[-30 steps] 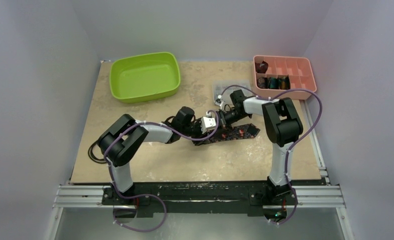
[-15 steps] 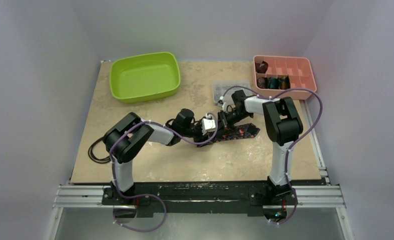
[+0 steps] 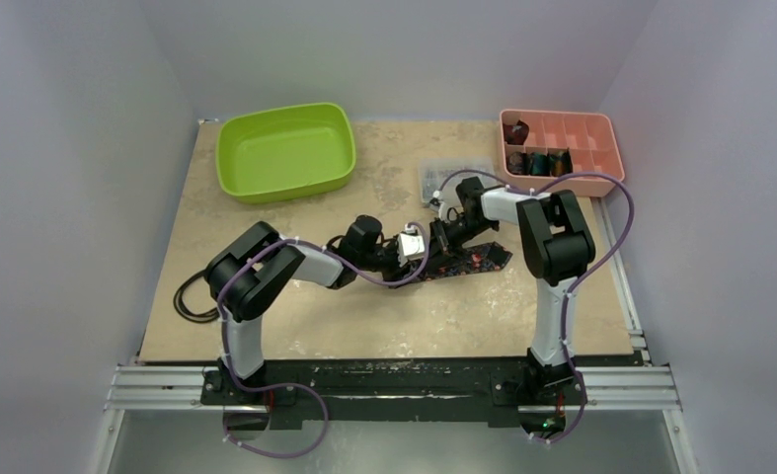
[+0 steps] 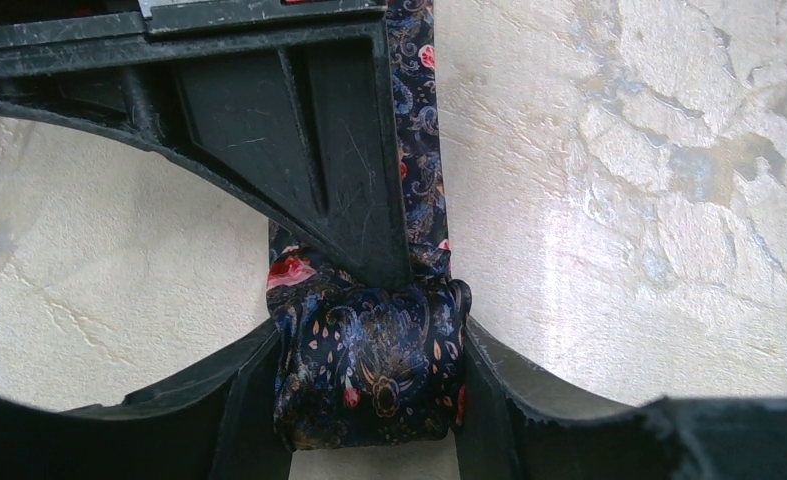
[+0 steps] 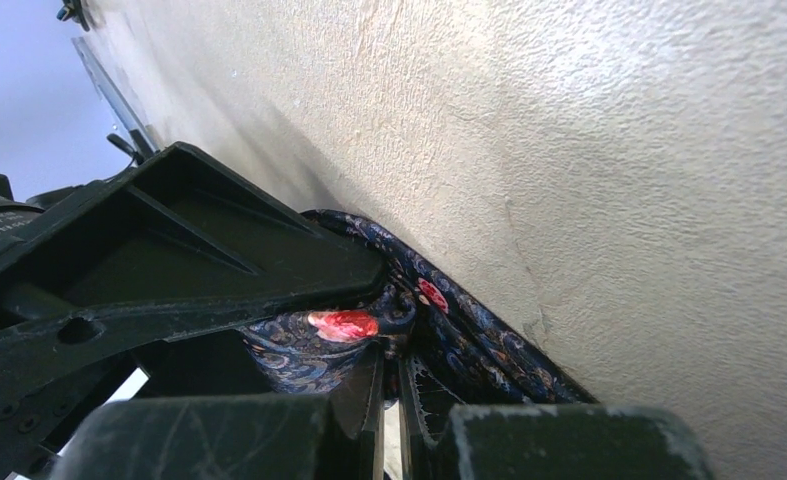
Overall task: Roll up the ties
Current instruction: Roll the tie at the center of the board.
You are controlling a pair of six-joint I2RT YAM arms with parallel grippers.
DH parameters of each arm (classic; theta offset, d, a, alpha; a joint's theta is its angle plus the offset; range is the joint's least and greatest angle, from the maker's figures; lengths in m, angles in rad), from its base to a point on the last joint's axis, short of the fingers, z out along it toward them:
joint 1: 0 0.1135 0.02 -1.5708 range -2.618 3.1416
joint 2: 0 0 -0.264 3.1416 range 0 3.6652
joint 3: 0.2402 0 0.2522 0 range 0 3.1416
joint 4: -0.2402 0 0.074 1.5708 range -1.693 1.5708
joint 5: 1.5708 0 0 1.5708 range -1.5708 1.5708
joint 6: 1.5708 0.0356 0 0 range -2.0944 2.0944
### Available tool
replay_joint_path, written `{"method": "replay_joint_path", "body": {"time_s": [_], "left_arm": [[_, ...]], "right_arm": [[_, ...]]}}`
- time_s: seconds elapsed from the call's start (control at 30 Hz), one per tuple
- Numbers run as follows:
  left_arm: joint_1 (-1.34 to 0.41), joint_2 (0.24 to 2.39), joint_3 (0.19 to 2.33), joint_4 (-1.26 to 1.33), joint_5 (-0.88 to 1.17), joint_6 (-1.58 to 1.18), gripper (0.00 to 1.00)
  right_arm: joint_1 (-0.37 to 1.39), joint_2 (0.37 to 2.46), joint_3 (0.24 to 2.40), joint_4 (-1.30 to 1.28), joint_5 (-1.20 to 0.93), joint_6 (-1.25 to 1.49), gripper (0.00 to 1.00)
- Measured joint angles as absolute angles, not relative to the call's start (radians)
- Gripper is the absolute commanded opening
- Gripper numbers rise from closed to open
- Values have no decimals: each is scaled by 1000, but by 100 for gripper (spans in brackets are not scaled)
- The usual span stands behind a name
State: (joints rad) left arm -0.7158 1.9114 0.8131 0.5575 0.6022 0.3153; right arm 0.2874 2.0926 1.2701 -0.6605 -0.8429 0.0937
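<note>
One dark tie with red-pink flowers [image 3: 478,260] lies mid-table, its near part wound into a small roll [image 4: 369,370]. My left gripper [image 4: 369,400] has a finger pressed against each side of that roll, shut on it. From the far side my right gripper [image 5: 394,375] reaches in with its jaws shut. Its fingers [image 4: 309,150] lie along the flat tie, their tips buried in the top of the roll. In the top view both grippers meet over the tie, left gripper [image 3: 426,259] and right gripper [image 3: 439,245]. Other ties sit as small rolled coils [image 3: 537,163] in a tray.
A pink divided tray [image 3: 562,113] stands at the back right and a green bin [image 3: 295,183] at the back left. A clear plastic box [image 3: 443,176] lies just behind the right arm. A black cable [image 3: 192,301] loops at the table's left edge.
My left arm has shifted a little to the right, toward the tie, and then held still. The right arm has barely moved.
</note>
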Motion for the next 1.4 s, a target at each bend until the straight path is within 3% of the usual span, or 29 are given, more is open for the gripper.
{"method": "replay_joint_path", "body": {"time_s": [0.1, 0.3, 1.13, 1.27, 1.4], "left_arm": [[-716, 1913, 828, 536, 596, 280, 22], [-719, 1902, 870, 430, 562, 261, 21], [-720, 1827, 954, 49, 542, 414, 23], [-729, 1823, 961, 15, 521, 435, 24], [-730, 1843, 994, -19, 506, 442, 25]], "right_arm": [[290, 2097, 1280, -672, -846, 83, 1], [284, 2075, 1281, -677, -855, 28, 20], [216, 2075, 1282, -743, -804, -94, 14], [219, 2074, 1282, -743, -809, -88, 26], [222, 2056, 1279, -741, -838, -83, 47]]}}
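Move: The rolled-up end of the tie already sits between the left hand's fingers, level with the hand point. From the right hand this roll is about 7 cm left, while the flat tie's middle lies roughly 3 cm to its right and a centimetre or so below. The tie's free tip is some 12 cm right and 2 cm ahead of the right hand; the clear case is about 18 cm ahead and 3 cm right. Left hand draws its pinched roll about 3 cm left, tilting; right hand hops 3 cm rightward, fingers opening. ##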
